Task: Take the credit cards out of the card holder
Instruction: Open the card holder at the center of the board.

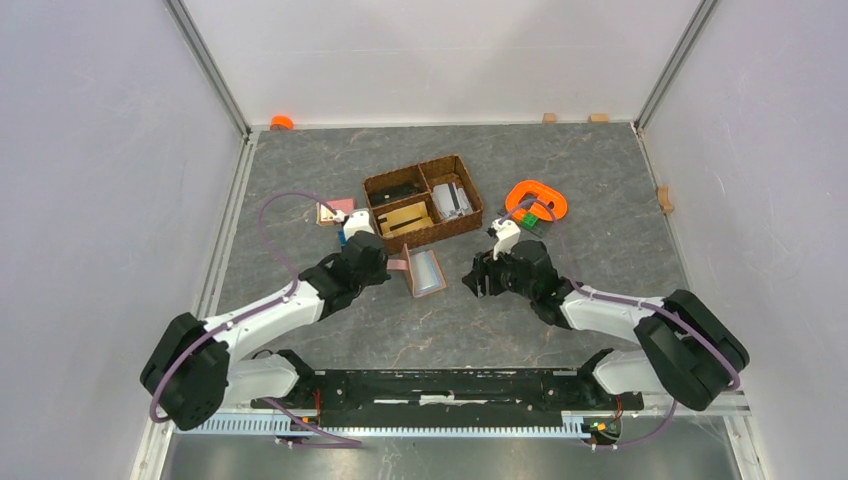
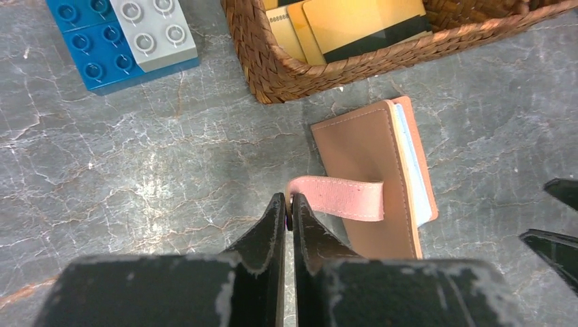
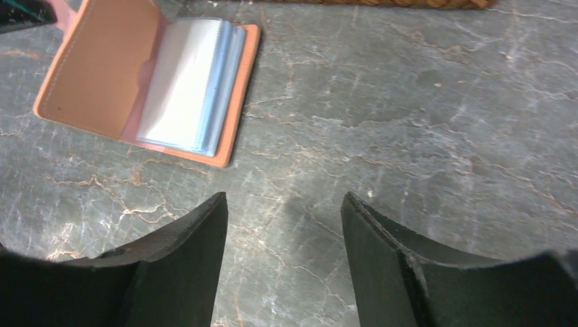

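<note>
The reddish-brown card holder point(image 1: 427, 272) lies on the table in front of the basket, with one cover raised point(image 3: 95, 75). Pale white-blue leaves point(image 3: 184, 82) show inside it; I cannot tell cards from sleeves among them. My left gripper point(image 2: 287, 204) is shut on the end of the holder's pink strap tab point(image 2: 341, 197), left of the holder point(image 2: 368, 157). My right gripper point(image 3: 283, 204) stands open over bare table a little to the holder's right, with nothing between its fingers. In the top view it sits at the holder's right side point(image 1: 478, 278).
A brown woven divided basket point(image 1: 470, 195) stands just behind the holder, with tan cards point(image 2: 361, 24) and grey flat pieces point(image 1: 452, 198) inside. Blue and grey blocks point(image 2: 123, 41) lie left of it, beside a pink-and-tan piece point(image 1: 335, 210). An orange object point(image 1: 537, 197) lies to the right.
</note>
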You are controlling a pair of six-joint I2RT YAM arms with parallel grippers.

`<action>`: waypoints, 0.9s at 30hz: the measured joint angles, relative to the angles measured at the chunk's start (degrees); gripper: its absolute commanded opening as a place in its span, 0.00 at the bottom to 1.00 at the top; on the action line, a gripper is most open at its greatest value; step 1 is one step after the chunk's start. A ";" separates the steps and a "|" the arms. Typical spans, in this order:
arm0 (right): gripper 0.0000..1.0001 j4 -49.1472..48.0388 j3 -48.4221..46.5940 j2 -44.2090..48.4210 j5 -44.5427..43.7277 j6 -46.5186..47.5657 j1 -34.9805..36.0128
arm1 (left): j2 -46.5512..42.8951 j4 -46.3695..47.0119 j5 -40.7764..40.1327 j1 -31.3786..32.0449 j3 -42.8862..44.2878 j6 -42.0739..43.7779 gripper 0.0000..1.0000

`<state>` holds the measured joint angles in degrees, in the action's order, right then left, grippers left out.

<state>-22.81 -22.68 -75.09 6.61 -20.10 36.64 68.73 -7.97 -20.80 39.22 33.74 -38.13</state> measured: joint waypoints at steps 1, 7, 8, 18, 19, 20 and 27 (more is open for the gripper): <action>0.62 -0.33 -0.13 -0.37 0.02 0.24 0.48 | -0.68 -0.26 -0.20 0.00 0.00 0.00 0.10; 0.39 -4.76 -3.85 -6.60 0.42 0.92 4.20 | -4.94 -0.70 -3.21 0.00 -0.04 -0.07 0.12; 0.34 -5.07 -5.14 -7.89 0.39 0.98 5.05 | -5.05 -0.72 -3.39 0.00 -0.04 -0.09 0.12; 0.22 -6.64 -22.32 -23.85 -0.20 2.67 13.60 | -2.71 -1.22 -1.20 0.00 -0.04 0.44 0.61; 0.21 -6.62 -22.91 -24.98 -0.11 2.78 13.84 | -2.71 -0.66 0.39 -0.02 -0.13 0.61 0.65; 0.21 -6.43 -23.28 -25.92 0.09 2.86 13.94 | -2.71 0.20 1.66 -0.02 -0.24 0.81 0.67; 0.20 -5.64 -23.76 -28.92 2.34 3.02 14.27 | -1.88 3.28 5.03 0.00 -0.46 1.18 0.77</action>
<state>-28.45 -46.44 -104.01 8.95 -17.08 50.92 66.85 -4.69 -15.77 39.22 33.28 -36.95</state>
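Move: The left hand still pinches the strap; the card holder's standing cover is about 5 cm to its right, level fore and aft and some 3 cm lower, with the clear sleeves about 9 cm right and 6 cm below. The blue-and-grey bricks lie roughly 9 cm ahead and 9 cm left of this hand. From the right hand, the cover is about 16 cm left and 2 cm ahead, nearly level; the sleeves are 12 cm left, 2 ahead and 4 below. The wicker basket's middle lies some 18 cm beyond those sleeves. Leftward, the right hand sweeps about 15 cm over the open card holder, arching up and then dipping some 4 cm to the cover's inner side, its fingers closing and the hand turning nearly 20 degrees counter-clockwise. The left hand lifts the strap a little, sinks back, opens wide to let go of it, then edges right towards the cover's outer face. ##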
